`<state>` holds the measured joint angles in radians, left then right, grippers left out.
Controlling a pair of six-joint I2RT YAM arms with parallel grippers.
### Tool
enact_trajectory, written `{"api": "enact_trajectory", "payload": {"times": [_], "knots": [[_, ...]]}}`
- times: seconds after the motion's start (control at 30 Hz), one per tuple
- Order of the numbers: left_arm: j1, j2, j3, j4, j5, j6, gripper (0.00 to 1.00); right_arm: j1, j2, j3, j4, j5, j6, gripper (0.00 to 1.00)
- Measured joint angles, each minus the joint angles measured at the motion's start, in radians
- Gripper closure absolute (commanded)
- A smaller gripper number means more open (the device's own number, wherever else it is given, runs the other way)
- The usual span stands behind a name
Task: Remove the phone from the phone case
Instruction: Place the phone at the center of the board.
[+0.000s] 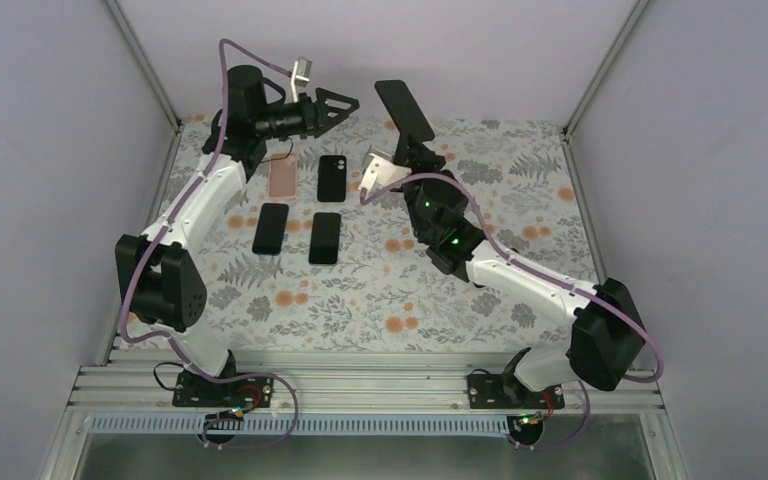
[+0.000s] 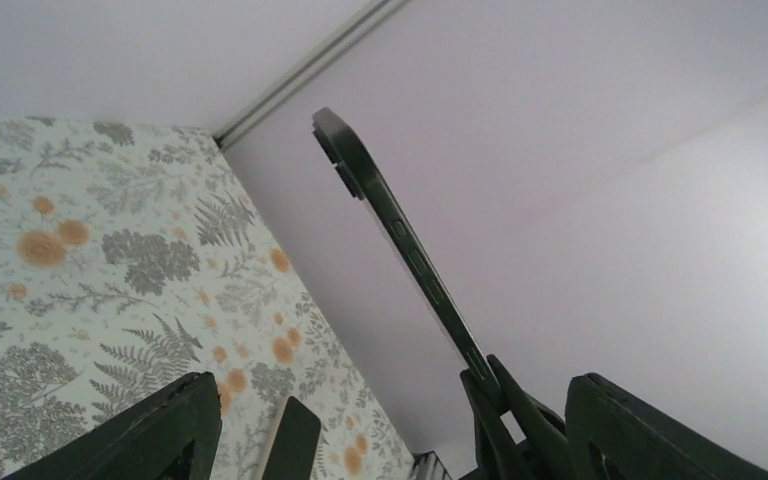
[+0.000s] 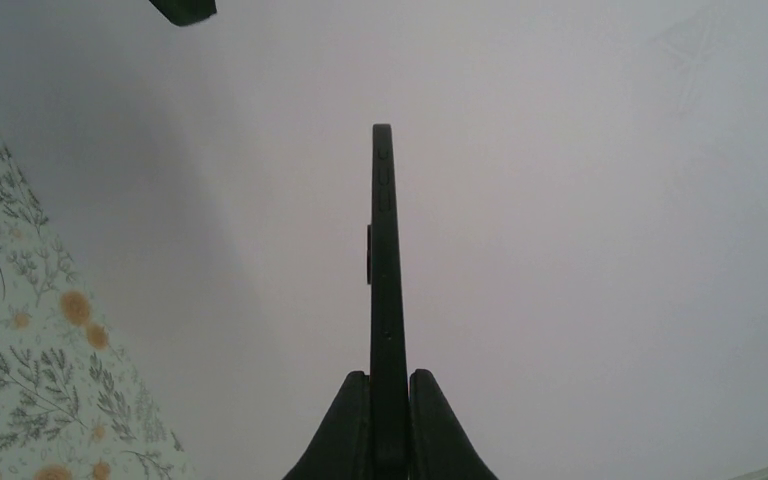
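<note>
My right gripper (image 1: 415, 140) is shut on the lower end of a black phone in its phone case (image 1: 405, 108) and holds it up above the back of the table. In the right wrist view the phone (image 3: 384, 260) stands edge-on and upright between the two fingers of that gripper (image 3: 388, 385); side buttons and a camera bump show. I cannot tell the case from the phone. My left gripper (image 1: 335, 103) hovers open just left of the phone. In the left wrist view the phone (image 2: 400, 240) slants up between its spread fingers (image 2: 160, 430), apart from both.
On the floral tablecloth (image 1: 380, 290) lie a pink case (image 1: 283, 175) and three black phones or cases (image 1: 332, 177), (image 1: 271, 228), (image 1: 325, 237). Pale walls with metal corner posts (image 1: 145, 60) close in the back and both sides.
</note>
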<state>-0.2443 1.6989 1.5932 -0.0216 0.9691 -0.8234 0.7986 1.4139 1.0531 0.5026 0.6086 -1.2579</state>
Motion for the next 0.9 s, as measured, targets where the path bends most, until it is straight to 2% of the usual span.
{"api": "enact_trajectory", "payload": {"times": [0.27,0.6,0.73,0.9], "knots": [[-0.019,0.000,-0.072,0.082,0.019,-0.072,0.19,0.059,0.000,-0.095,0.176,0.036,-0.130,0.96],[-0.069,0.000,-0.073,0.097,0.018,-0.077,0.30,0.113,0.004,-0.151,0.272,0.055,-0.216,0.96],[-0.084,0.005,-0.073,0.095,0.014,-0.076,0.38,0.133,0.017,-0.180,0.322,0.056,-0.257,0.96],[-0.089,0.023,-0.073,0.091,0.007,-0.076,0.53,0.147,0.029,-0.205,0.361,0.057,-0.299,0.96]]}}
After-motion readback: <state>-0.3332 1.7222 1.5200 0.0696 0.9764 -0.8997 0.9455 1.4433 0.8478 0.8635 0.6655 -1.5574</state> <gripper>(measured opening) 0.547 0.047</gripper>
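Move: The empty left hand goes for the phone that the right hand holds by its near end; its middle lies about 10 cm right of the left hand, 1 cm ahead and level in height. Some 38 cm below the left hand on the table, the black case is about 15 cm ahead and 11 cm left, and the clear case 16 cm ahead and 5 cm right. From the right hand, the left fingers are about 11 cm left, 5 cm ahead and 1 cm above, the held phone's middle 6 cm ahead and 1 cm left. The two hands close on each other: the left reaches about 4 cm to the right towards the phone's left edge, sinking and easing back a little, its wide jaws narrowing to about half open, one above and one below the phone. The right keeps its pinch on the phone's near end and draws it some 4 cm back, 3 cm left and 3 cm down towards the left fingers, its left side dipping about 10 degrees and its fingertips tilting up slightly. ##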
